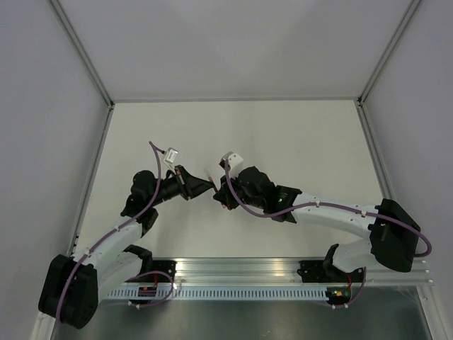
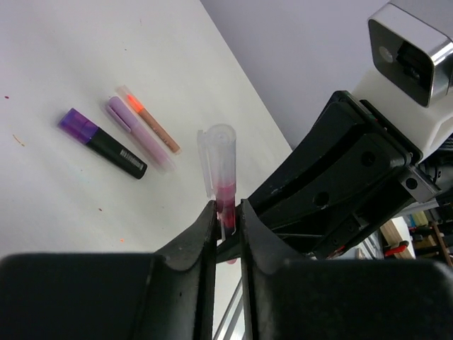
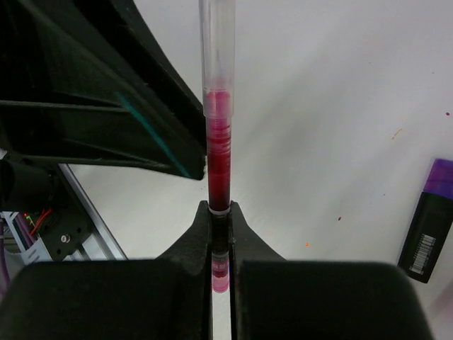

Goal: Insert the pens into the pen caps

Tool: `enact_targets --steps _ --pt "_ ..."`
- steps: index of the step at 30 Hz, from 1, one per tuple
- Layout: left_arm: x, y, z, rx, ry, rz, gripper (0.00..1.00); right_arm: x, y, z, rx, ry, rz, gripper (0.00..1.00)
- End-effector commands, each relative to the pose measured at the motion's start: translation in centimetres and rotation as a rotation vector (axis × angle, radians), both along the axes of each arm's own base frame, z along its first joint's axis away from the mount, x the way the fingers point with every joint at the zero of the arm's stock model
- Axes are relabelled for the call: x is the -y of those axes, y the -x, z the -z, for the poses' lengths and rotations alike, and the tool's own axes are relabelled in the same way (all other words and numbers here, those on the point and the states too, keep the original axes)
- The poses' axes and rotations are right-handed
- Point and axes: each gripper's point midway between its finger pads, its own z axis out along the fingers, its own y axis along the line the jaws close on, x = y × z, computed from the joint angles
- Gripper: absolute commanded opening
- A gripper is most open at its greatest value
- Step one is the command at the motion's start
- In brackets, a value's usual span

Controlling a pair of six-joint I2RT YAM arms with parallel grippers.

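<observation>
A thin red pen [image 3: 218, 159] hangs in the air between my two grippers, with a clear clipped pen cap [image 2: 221, 152] over its tip. My right gripper [image 3: 220, 209] is shut on the pen's lower barrel. My left gripper [image 2: 226, 209] sits with its tips right beside the barrel, below the cap, its jaws a sliver apart. In the top view both grippers meet nose to nose, left gripper [image 1: 207, 188] and right gripper [image 1: 225, 193]. Three other pens lie on the table side by side: a black marker [image 2: 113, 147] with a purple cap [image 2: 76, 124], a lilac pen [image 2: 138, 131] and an orange pen [image 2: 157, 131].
The white table [image 1: 283, 134] is walled on three sides by grey panels in metal frames. An aluminium rail [image 1: 283, 273] runs along the near edge between the arm bases. The black marker [image 3: 427, 227] also lies at the right wrist view's right edge.
</observation>
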Motion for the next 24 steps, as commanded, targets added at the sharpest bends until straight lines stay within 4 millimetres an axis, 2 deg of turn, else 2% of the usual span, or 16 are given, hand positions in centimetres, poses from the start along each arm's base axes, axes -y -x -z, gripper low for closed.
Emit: enact_targets --steps 1,2,3,7,9,10,12,13,14,15,16,17,19,20,21,24 --pt "-0.2 -0.1 -1.1 0.036 0.014 -0.015 0.29 0.8 -2.0 -0.4 0.024 -0.015 0.122 0.0" --pt "-0.2 -0.1 -0.9 0.033 0.006 -0.015 0.35 1.0 -2.2 -0.4 0.029 -0.011 0.134 0.0" --pt "-0.3 -0.4 -1.0 0.032 0.0 -0.024 0.48 1.1 -2.3 -0.5 0.025 -0.017 0.149 0.0" --pt "-0.4 -0.8 -0.3 -0.005 -0.037 -0.04 0.71 1.9 -3.2 0.3 0.007 0.015 0.219 0.0" --pt "-0.6 -1.3 0.5 -0.045 -0.06 -0.069 0.88 2.9 -4.0 1.6 -0.008 0.058 0.264 0.0" --pt "-0.9 -1.6 0.8 -0.053 -0.076 -0.089 0.91 3.1 -4.2 2.0 -0.023 0.067 0.278 0.0" --pt "-1.7 -2.5 1.8 -0.097 -0.121 -0.161 0.93 3.8 -4.6 4.2 -0.064 0.128 0.299 0.0" --pt "-2.1 -2.8 2.2 -0.1 -0.146 -0.189 0.94 3.6 -4.8 4.5 -0.074 0.139 0.305 0.0" --pt "-2.9 -3.6 2.7 -0.111 -0.174 -0.256 0.94 3.9 -4.7 6.3 -0.105 0.19 0.309 0.0" --pt "-3.4 -3.9 2.6 -0.11 -0.188 -0.293 0.94 3.9 -4.8 7.0 -0.122 0.209 0.32 0.0" --pt "-4.1 -4.0 3.3 -0.135 -0.222 -0.327 0.94 3.6 -5.0 7.3 -0.141 0.21 0.334 0.0" --pt "-5.0 -4.5 3.6 -0.138 -0.242 -0.387 0.94 3.9 -4.8 9.2 -0.172 0.262 0.341 0.0" --pt "-5.7 -4.5 3.3 -0.128 -0.257 -0.428 0.95 3.7 -5.0 10.1 -0.199 0.284 0.349 0.01" --pt "-6.3 -4.7 3.4 -0.127 -0.265 -0.465 0.95 3.9 -4.9 11.5 -0.223 0.32 0.355 0.02" --pt "-6.7 -4.6 2.7 -0.107 -0.252 -0.485 0.95 3.9 -5.2 11.7 -0.23 0.325 0.364 0.02" --pt "-7.7 -4.4 2.3 -0.081 -0.242 -0.54 0.95 4.5 -5.6 12.9 -0.255 0.355 0.394 0.03"
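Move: The capped pink pen is already in the right fingers, its middle about 1 cm ahead, 1 cm left and 1 cm above. The bare table it is taken to lies some 5 cm ahead, 5 cm right and 15 cm below; at that level the black marker is about 9 cm ahead and 10 cm right, the purple pen 10 ahead and 14 right. From the left hand, at its barrel, the pink pen's middle is level fore and aft, roughly 1 cm right and 2 cm below. The left fingers spread wide and let the pink pen go, then that hand backs off to its left by 5 or 6 cm, also forward and down a few centimetres, swinging counter-clockwise. The right hand keeps its pinch and carries the capped pen first level, forward and right, then steeply down, some 13 cm in all, towards the bare table left of the black marker, dipping its fingers and turning about 20 degrees clockwise. ##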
